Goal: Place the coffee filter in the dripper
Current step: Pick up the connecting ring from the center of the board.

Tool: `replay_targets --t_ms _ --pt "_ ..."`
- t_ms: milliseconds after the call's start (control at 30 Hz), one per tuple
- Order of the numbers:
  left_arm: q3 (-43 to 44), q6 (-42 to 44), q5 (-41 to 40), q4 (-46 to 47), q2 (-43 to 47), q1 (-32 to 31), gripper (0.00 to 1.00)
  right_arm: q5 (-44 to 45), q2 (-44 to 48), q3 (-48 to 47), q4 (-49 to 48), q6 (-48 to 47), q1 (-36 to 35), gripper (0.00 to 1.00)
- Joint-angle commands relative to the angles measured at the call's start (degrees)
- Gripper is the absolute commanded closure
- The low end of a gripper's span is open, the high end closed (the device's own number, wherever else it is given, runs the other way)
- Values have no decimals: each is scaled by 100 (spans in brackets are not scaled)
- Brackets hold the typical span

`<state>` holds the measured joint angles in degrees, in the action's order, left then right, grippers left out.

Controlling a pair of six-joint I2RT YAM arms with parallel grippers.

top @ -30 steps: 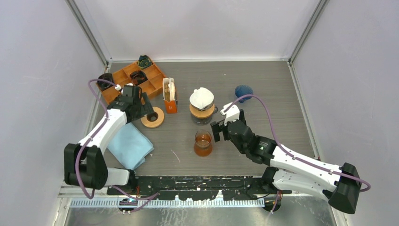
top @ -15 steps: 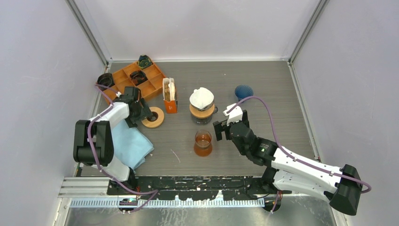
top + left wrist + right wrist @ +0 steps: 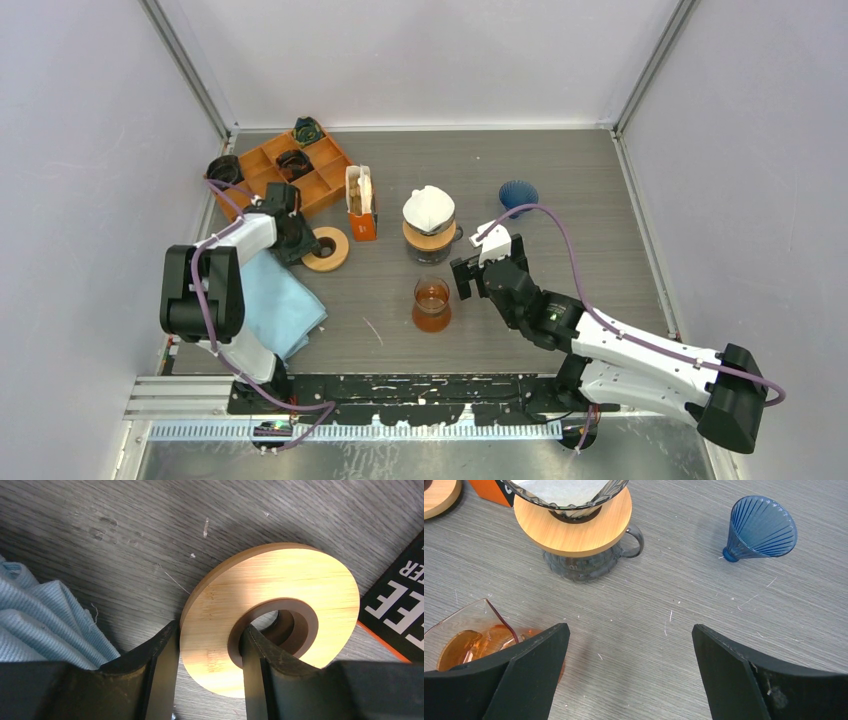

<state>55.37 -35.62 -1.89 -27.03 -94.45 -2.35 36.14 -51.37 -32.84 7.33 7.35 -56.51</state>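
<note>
A white coffee filter [image 3: 428, 207] sits in the glass dripper [image 3: 430, 228], which rests on a wooden collar over a dark server; the right wrist view shows this filter [image 3: 569, 487] at its top edge. My left gripper [image 3: 300, 243] is shut on a wooden ring [image 3: 324, 249] lying flat on the table. One finger presses the ring's [image 3: 280, 605] outer edge and the other stands inside its hole, the left gripper [image 3: 210, 628] spanning the band. My right gripper [image 3: 468, 277] stands open and empty over bare table, right of an amber glass [image 3: 432, 305]; the right gripper [image 3: 630, 626] holds nothing.
A blue ribbed cone [image 3: 518, 193] stands on its narrow end at the right [image 3: 760, 530]. An orange box of filters [image 3: 361, 206] stands next to the ring. A blue cloth [image 3: 275, 305] lies under the left arm. An orange compartment tray [image 3: 285, 170] sits back left.
The left jaws have narrowed from wide open onto the wooden ring's band, and the left arm has lowered toward the table. The right arm has barely moved.
</note>
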Motion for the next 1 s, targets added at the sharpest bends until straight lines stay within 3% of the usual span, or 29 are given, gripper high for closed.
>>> replay_targets --t_ms 0,567,733,967 --pt "167 41 72 -80 418 33 66 156 -3 -151 -201 -43 -14 0" --pt "233 374 1215 -1371 2108 -52 74 396 -50 -582 322 160 -14 0" --pt "514 544 1311 -1893 2582 -402 73 662 -48 -682 407 169 -13 0" --pt "879 613 838 -2573 2856 -1334 72 1186 45 -707 451 251 -9 0"
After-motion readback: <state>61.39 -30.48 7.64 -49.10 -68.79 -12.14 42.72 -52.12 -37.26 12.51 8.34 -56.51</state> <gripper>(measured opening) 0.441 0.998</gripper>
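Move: About 27 cm to the right of the left hand and some 16 cm back stands the amber carafe, its middle about 4 cm higher than the hand, which already pinches the wooden ring on the board. Of the hand's other neighbours, the filter box is 7 cm ahead and 11 cm right, the mug with dripper 2 cm ahead and 26 cm right, and the blue cloth 13 cm back and 6 cm left. From the empty right hand the carafe lies roughly 11 cm left, 7 cm back and 11 cm below. Lifting the connecting ring, the left hand keeps one finger in its hole and the other outside the rim, rises straight at first, then draws back and right towards the amber carafe: about 13 cm up in all, 7 back and 6 right. The wrist turns some 15 degrees clockwise and tips up slightly. The open right hand drifts a couple of centimetres up and right. ##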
